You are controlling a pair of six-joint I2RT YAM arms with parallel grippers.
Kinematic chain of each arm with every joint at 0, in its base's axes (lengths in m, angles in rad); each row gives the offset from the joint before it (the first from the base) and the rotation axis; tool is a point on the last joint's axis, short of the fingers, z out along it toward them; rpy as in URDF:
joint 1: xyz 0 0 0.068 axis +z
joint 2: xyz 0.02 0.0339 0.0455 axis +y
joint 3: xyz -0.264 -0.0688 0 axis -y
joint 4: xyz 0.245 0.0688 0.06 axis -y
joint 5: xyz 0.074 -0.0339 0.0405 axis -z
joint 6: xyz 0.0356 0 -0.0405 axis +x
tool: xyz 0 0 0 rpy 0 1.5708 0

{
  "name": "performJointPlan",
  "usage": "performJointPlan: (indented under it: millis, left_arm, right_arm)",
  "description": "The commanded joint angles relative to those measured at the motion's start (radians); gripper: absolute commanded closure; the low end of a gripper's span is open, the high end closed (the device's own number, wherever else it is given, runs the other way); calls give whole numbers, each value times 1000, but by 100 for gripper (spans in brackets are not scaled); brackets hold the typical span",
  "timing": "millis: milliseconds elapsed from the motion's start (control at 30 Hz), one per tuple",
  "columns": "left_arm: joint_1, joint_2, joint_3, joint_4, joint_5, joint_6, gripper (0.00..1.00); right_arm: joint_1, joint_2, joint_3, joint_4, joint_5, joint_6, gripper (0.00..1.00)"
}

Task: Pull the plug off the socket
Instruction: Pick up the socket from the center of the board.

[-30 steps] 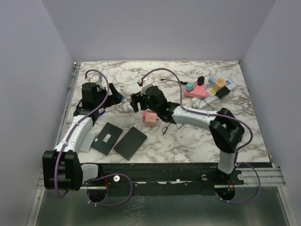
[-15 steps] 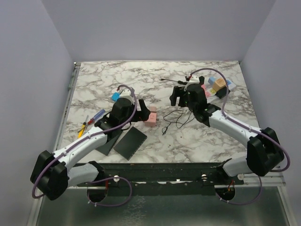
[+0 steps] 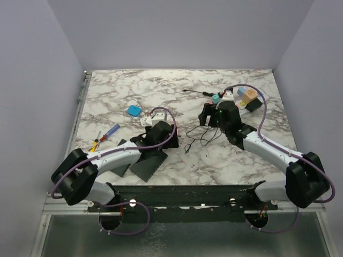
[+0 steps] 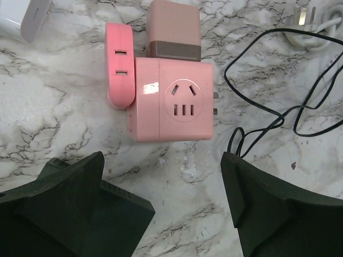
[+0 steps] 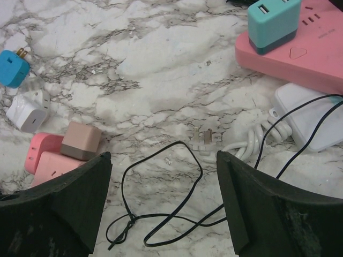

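Observation:
One end of the white socket strip shows at the right of the right wrist view, with its white cord coiled beside it. In the top view my right arm covers most of it. Blue, orange and black plug blocks cluster at its far end; whether they sit in it I cannot tell. My right gripper hangs open over a thin black cable, left of the strip. My left gripper is open just short of a pink cube adapter carrying a tan charger.
A pink power strip carries a teal plug. A blue charger and a white charger lie at mid-left. Flat black pads and a screwdriver lie near the front left. A loose pronged plug ends the white cord.
My left arm swung from the far left to the centre, over the pink cube adapter. My right arm left the centre and moved right towards the power strips. Both grippers stayed open.

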Motion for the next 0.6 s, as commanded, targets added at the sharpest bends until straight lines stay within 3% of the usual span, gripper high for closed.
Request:
performJointPlan:
  millis: [0,200,467,567]
  left_arm:
    - [-5,63,49,6,-58,8,6]
    - [-5,110,87,28,-68,66,10]
    - [-6,174,119,38,-82,110,35]
    - [-6,182,123,35,-81,113,39]
  right_arm:
    - [-7,-6,-16,-5,-19,30,16]
    - [-7,1,-18,-3,-21,43,16]
    - [-6,14,-17,-10,-27,53,17]
    - [-6,14,-18,-11,-25,52,17]
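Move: The pink socket lies about 4 cm ahead of the left hand, 1 cm to its right and some 2 cm below. A beige charger block sits 5 cm straight beyond the socket. A flat pink adapter is against its left side, about 6 cm ahead and 3 cm left of the hand; a black cord runs some 7 cm to the right of the socket, level with it. From the right hand, the socket is roughly 15 cm left, 5 cm back and 9 cm below. The pink socket is met at its near end by the left fingers, which travel about 3 cm forward towards it, bearing right and sinking a centimetre or so, with only a slight roll of the wrist. Wide open at first, they start to close halfway through and narrow by about a third, until the tips lie against its left and right sides. ##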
